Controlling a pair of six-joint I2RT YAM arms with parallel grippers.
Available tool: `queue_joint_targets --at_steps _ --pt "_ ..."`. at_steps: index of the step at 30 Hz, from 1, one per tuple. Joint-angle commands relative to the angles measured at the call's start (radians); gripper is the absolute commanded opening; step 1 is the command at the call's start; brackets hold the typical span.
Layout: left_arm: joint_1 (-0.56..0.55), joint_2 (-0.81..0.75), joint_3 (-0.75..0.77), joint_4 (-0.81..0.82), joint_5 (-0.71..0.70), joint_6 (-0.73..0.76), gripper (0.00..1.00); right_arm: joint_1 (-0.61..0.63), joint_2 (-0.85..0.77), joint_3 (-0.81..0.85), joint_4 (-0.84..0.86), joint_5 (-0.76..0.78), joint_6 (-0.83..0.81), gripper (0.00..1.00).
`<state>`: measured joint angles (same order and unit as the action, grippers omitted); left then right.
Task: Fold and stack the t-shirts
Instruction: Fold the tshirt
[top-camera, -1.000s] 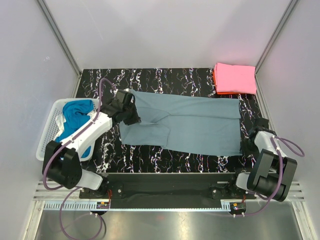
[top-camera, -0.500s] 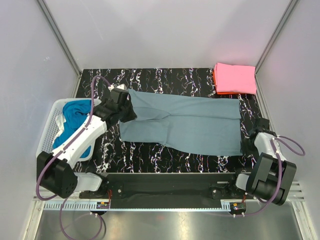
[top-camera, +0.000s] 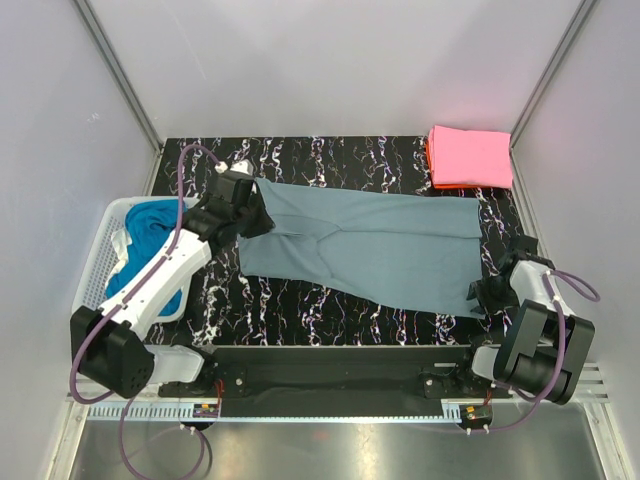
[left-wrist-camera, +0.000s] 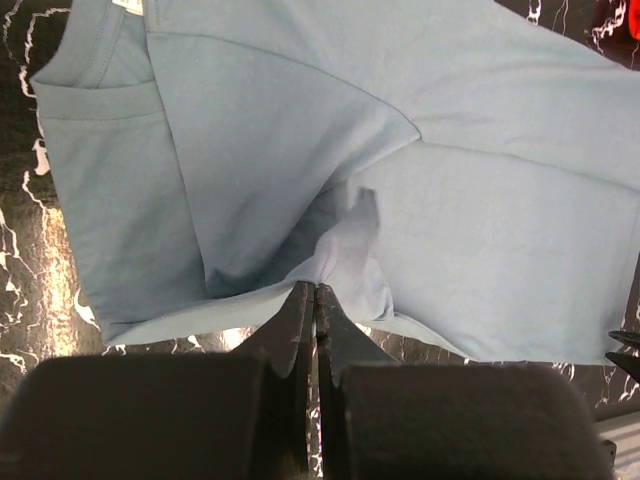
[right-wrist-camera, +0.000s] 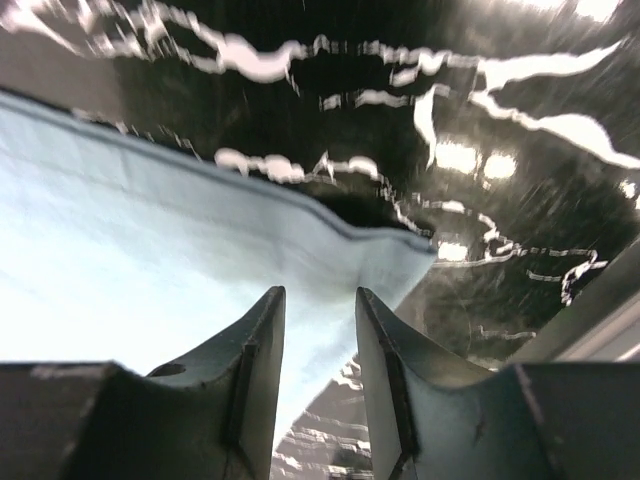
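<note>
A dusty grey-blue t-shirt (top-camera: 380, 245) lies spread across the black marbled table (top-camera: 330, 155), partly folded lengthwise. My left gripper (top-camera: 248, 212) is at its left end, shut on a pinched ridge of the cloth (left-wrist-camera: 345, 240), with the fingertips (left-wrist-camera: 317, 288) pressed together. At the shirt's near right corner my right gripper (top-camera: 486, 293) is open. The corner of the cloth (right-wrist-camera: 390, 255) lies just under and ahead of its spread fingers (right-wrist-camera: 320, 292), which grip nothing. A folded pink t-shirt (top-camera: 470, 155) rests on an orange-red one (top-camera: 429, 160) at the far right corner.
A white mesh basket (top-camera: 100, 262) stands at the table's left edge and holds bright blue and teal shirts (top-camera: 150, 232). Grey walls close in the table on three sides. The arm bases sit along the near edge.
My left gripper has drawn the pinched cloth a little toward the far left. My right gripper has gone from shut on the shirt's corner to open, and the corner lies on the table.
</note>
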<state>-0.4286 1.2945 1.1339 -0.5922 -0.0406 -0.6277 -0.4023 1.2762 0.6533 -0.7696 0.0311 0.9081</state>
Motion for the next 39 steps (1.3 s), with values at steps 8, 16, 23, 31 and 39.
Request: queue_joint_targets --at_steps 8,16,23,31,39 --pt "0.004 -0.038 -0.04 0.08 0.065 0.043 0.0 -0.003 -0.055 -0.026 -0.071 0.036 0.001 0.41" --pt "0.004 -0.024 -0.023 0.081 0.067 0.051 0.0 -0.003 -0.031 -0.021 -0.079 0.072 0.006 0.4" --pt "0.004 -0.024 -0.031 0.098 0.074 0.04 0.0 -0.003 -0.055 -0.037 -0.079 0.095 0.031 0.4" --pt "0.004 -0.018 -0.01 0.091 0.068 0.039 0.0 -0.003 -0.037 -0.017 -0.037 0.159 0.023 0.31" --pt "0.004 -0.026 -0.013 0.08 0.051 0.023 0.0 -0.003 0.003 -0.038 0.03 0.096 0.031 0.0"
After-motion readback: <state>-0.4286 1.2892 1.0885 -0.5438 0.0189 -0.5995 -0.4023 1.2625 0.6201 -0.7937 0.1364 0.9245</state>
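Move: The near corner of the t-shirt's hem, which my right hand is going for, lies only about 3 cm back and 1 cm to the right of it, 1 cm below the half-open fingertips. From the same hand the hem's far corner is some 25 cm ahead, level with it sideways, and the pink stack about 34 cm ahead and 1 cm left. From my left hand, already holding the near sleeve side up high, that near corner is roughly 50 cm right, 16 cm back and 18 cm down. I draw my right hand back about 2.5 cm, low over the cloth, to the t-shirt's near hem corner. It swings a touch left first, then some 2 cm right, and only late do my half-open fingers shut, pinching the corner. My left hand keeps its grip on the raised cloth and settles just about 1 cm lower. ##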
